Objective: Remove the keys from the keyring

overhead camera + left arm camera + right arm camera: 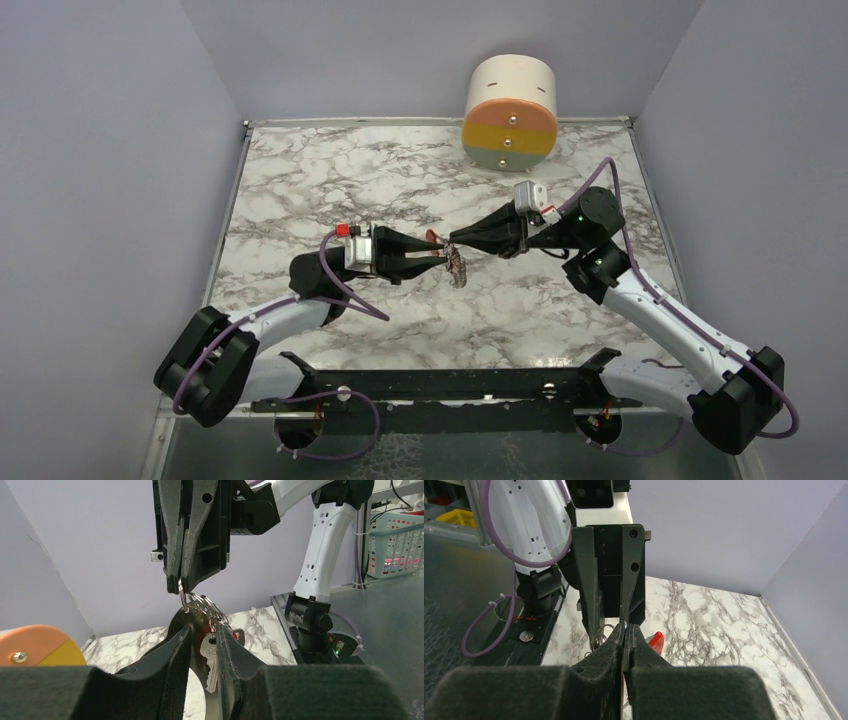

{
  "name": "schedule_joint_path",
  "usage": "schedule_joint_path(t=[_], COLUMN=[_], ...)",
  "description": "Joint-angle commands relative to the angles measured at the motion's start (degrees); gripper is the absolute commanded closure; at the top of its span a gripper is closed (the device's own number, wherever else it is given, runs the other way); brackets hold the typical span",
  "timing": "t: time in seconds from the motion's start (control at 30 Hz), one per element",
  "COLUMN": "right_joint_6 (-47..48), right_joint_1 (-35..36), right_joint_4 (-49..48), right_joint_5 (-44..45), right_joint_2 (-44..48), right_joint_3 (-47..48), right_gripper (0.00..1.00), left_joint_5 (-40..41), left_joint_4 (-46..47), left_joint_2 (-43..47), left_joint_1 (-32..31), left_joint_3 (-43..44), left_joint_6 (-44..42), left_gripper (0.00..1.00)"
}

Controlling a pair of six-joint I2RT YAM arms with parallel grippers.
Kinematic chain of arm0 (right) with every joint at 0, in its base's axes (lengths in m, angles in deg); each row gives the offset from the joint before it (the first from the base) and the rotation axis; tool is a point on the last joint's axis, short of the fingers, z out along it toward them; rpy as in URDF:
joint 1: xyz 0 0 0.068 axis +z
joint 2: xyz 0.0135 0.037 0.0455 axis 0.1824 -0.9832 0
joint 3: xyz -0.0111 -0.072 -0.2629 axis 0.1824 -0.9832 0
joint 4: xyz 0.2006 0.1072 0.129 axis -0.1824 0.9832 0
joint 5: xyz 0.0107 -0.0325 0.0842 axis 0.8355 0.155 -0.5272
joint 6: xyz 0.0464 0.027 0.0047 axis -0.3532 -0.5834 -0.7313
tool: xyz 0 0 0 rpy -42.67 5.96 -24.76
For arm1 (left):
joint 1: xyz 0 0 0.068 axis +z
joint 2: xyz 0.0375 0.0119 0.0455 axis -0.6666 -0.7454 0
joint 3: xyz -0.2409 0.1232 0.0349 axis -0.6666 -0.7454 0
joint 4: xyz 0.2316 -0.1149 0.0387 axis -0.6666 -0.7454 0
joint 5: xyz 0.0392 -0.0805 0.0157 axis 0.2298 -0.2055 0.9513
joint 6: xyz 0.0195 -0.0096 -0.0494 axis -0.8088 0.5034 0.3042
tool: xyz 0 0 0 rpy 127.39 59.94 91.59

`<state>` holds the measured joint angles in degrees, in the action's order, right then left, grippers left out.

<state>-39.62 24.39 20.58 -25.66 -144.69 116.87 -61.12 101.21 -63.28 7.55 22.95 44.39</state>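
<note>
Both grippers meet above the middle of the marble table (330,180). My left gripper (437,252) (202,630) has its jaws partly closed across the keyring's dark curved clip (194,625), which they are not yet gripping. A silver key (211,660) hangs between them, and the keys (458,270) dangle just past the fingertips. My right gripper (452,241) (181,582) (625,626) comes from the opposite side, shut on the keyring's thin metal ring (183,597). Looped rings and chain (210,607) (599,637) run from there to the key. A red tip (655,640) (433,237) shows beside the right fingers.
A cream cylinder with an orange and yellow face (510,115) (35,645) stands at the back of the table. Lilac walls close in the back and sides. A black rail (440,385) joins the arm bases at the near edge. A basket (395,545) sits off the table.
</note>
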Motion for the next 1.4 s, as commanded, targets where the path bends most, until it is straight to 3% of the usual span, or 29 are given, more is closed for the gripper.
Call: schedule_joint_path(t=[0.0,0.3,0.57,0.83,1.03,1.37], right_joint_6=[0.63,0.87,1.04,1.52,2.27,3.01], right_joint_1=[0.59,0.79,0.80,0.79,0.81,0.85], right_joint_4=[-1.11,-0.93,-1.41,-1.66,-2.12,-3.13], right_joint_5=[0.02,0.46,1.61,2.79,6.13,8.81], right_joint_2=[0.59,0.94,1.40,1.82,3.09,4.95], right_joint_3=[-0.32,-0.35,-0.60,-1.08,-1.96,-3.56], right_gripper=[0.98,0.98,0.98,0.98,0.98,0.98], left_joint_5=[-0.16,0.62,0.35,5.19,5.55,6.96], left_joint_4=[12.80,12.80,12.80,11.97,0.27,-7.82], left_joint_2=[1.61,0.86,0.83,4.13,6.92,11.20], left_joint_1=[-0.28,-0.37,-0.54,-0.54,-0.50,-0.54], left_joint_3=[0.74,0.97,0.87,-0.65,1.83,1.14], left_joint_6=[-0.84,-0.71,-1.16,-2.67,-4.35,-7.80], left_gripper=[0.74,0.76,1.00,1.00,1.00,1.00])
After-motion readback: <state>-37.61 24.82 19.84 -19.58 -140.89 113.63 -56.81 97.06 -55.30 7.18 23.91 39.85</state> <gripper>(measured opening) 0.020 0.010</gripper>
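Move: The loose rings of the keyring hang about 2 cm to the left hand's right and 1 cm above it, level with it fore and aft, in front of its parted fingertips. The keys hang some 4 cm below those rings, and the red handle about 3 cm ahead of the left hand, 2 cm left and 3 cm below. From the right hand, already pinching one ring, the loose rings lie about 2 cm back, 1 cm left and 2 cm below. The left fingers shut on a ring of the keyring while the hand stays almost in place, then carry it up about 4 cm and slightly left, away from the right fingertips, with a small tilt of the wrist. The right hand keeps its pinch on its own ring, nearly still at first, then eases about 1 cm to the right and turns some 5 degrees clockwise. ##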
